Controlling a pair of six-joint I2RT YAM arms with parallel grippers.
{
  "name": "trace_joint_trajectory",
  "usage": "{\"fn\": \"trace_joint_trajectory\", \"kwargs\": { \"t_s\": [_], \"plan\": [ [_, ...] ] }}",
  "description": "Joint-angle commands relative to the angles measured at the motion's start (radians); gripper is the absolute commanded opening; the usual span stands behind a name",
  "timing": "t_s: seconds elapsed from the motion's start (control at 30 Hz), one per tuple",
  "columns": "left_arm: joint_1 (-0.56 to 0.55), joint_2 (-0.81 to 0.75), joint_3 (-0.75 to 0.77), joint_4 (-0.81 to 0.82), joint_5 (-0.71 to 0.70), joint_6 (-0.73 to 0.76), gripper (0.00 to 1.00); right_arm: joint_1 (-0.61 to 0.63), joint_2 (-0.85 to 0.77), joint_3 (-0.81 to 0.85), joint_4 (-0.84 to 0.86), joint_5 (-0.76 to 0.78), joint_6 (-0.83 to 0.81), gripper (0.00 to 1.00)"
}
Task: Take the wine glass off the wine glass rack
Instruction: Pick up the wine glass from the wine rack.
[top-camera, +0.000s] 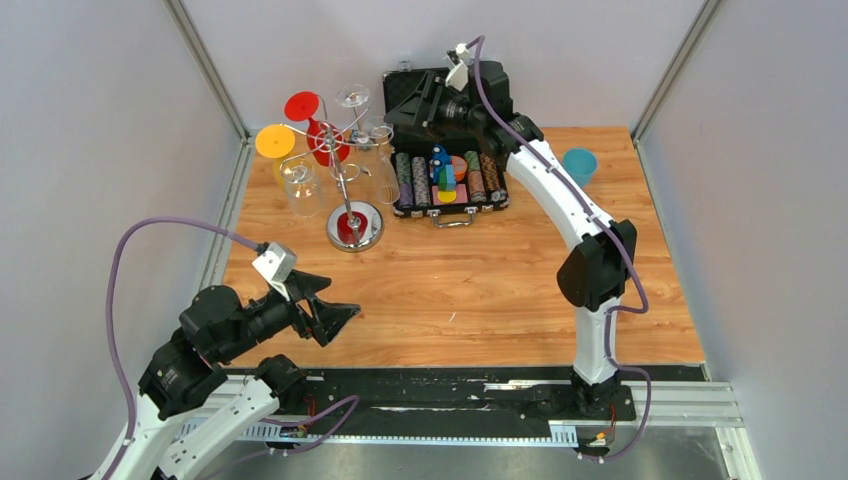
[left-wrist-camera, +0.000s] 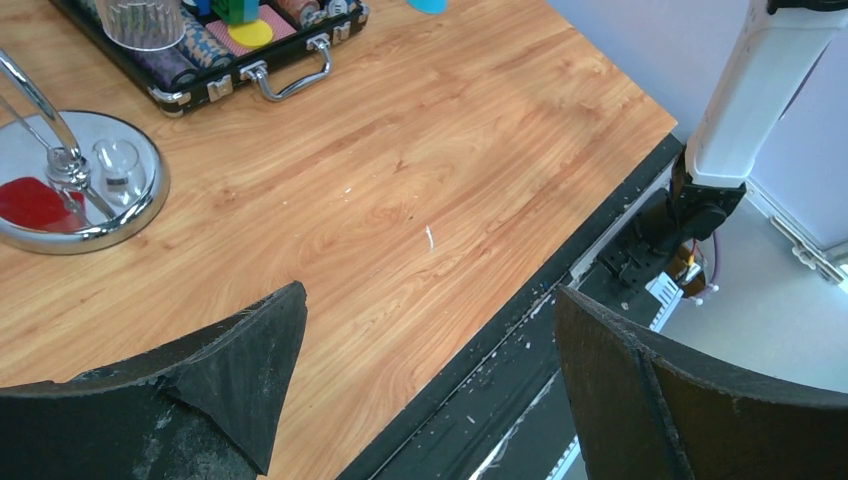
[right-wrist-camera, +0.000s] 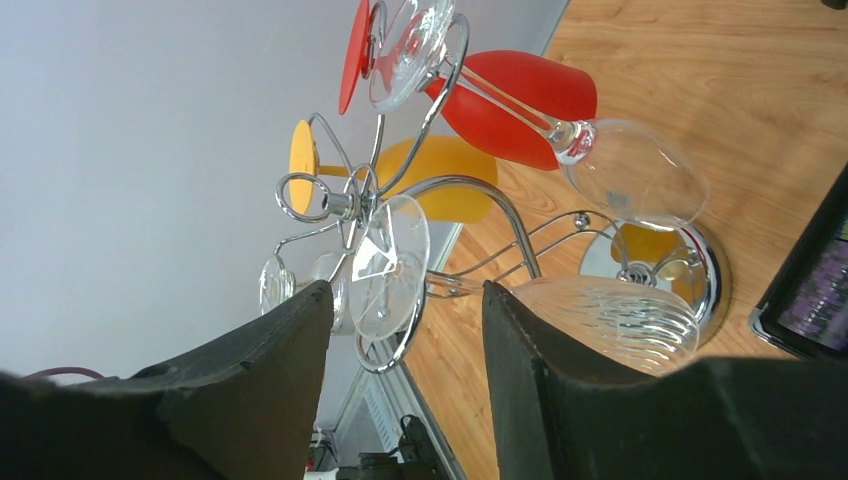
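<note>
The chrome wine glass rack (top-camera: 345, 170) stands at the back left on its round mirrored base (top-camera: 353, 226). Red (top-camera: 318, 128), yellow (top-camera: 276, 142) and clear glasses hang upside down from its curled arms. My right gripper (top-camera: 398, 110) is open right beside the rack's right side. In the right wrist view its jaws (right-wrist-camera: 405, 290) stand apart around the round foot (right-wrist-camera: 390, 262) of a clear ribbed wine glass (right-wrist-camera: 612, 320), without touching it. My left gripper (top-camera: 335, 315) is open and empty over the near left of the table, and its wrist view (left-wrist-camera: 430, 300) shows the same.
An open black chip case (top-camera: 450, 180) lies right of the rack, under my right arm. A blue cup (top-camera: 579, 165) stands at the back right. The rack base (left-wrist-camera: 100, 220) and the case handle (left-wrist-camera: 290, 75) show in the left wrist view. Walls close in behind and left.
</note>
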Motion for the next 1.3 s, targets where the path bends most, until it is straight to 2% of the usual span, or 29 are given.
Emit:
{"fn": "trace_joint_trajectory", "kwargs": {
  "t_s": [0.0, 0.8, 1.27],
  "plan": [
    [0.003, -0.017, 0.004, 0.009, -0.011, -0.006, 1.00, 0.015, 0.029, 0.075, 0.075, -0.020, 0.039, 0.54],
    [0.002, -0.032, 0.004, 0.008, -0.013, -0.004, 1.00, 0.042, 0.058, 0.084, 0.188, -0.047, 0.073, 0.28],
    [0.002, -0.030, 0.004, 0.009, -0.012, -0.004, 1.00, 0.049, 0.050, 0.053, 0.201, -0.047, 0.078, 0.23]
  ]
}}
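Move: The ribbed clear wine glass hangs foot-up at the rack's right side; its middle is about 4 cm left of the right hand, level with it fore and aft and some 8 cm below, its foot near fingertip height. The plain clear glass hangs roughly 7 cm left and 5 cm ahead of that hand, and the rack's hub about 11 cm left and 4 cm back. From the left hand the ribbed glass is roughly 32 cm ahead and 6 cm right. Leftward the right hand eases about 3 cm to the ribbed glass's foot, one finger above it and one below, closing from roughly half open to a quarter open until they pinch the near part of the foot. As they close it also rises, mostly late, about 2 cm in all, the fingertips tilting up by 5 degrees or so. ##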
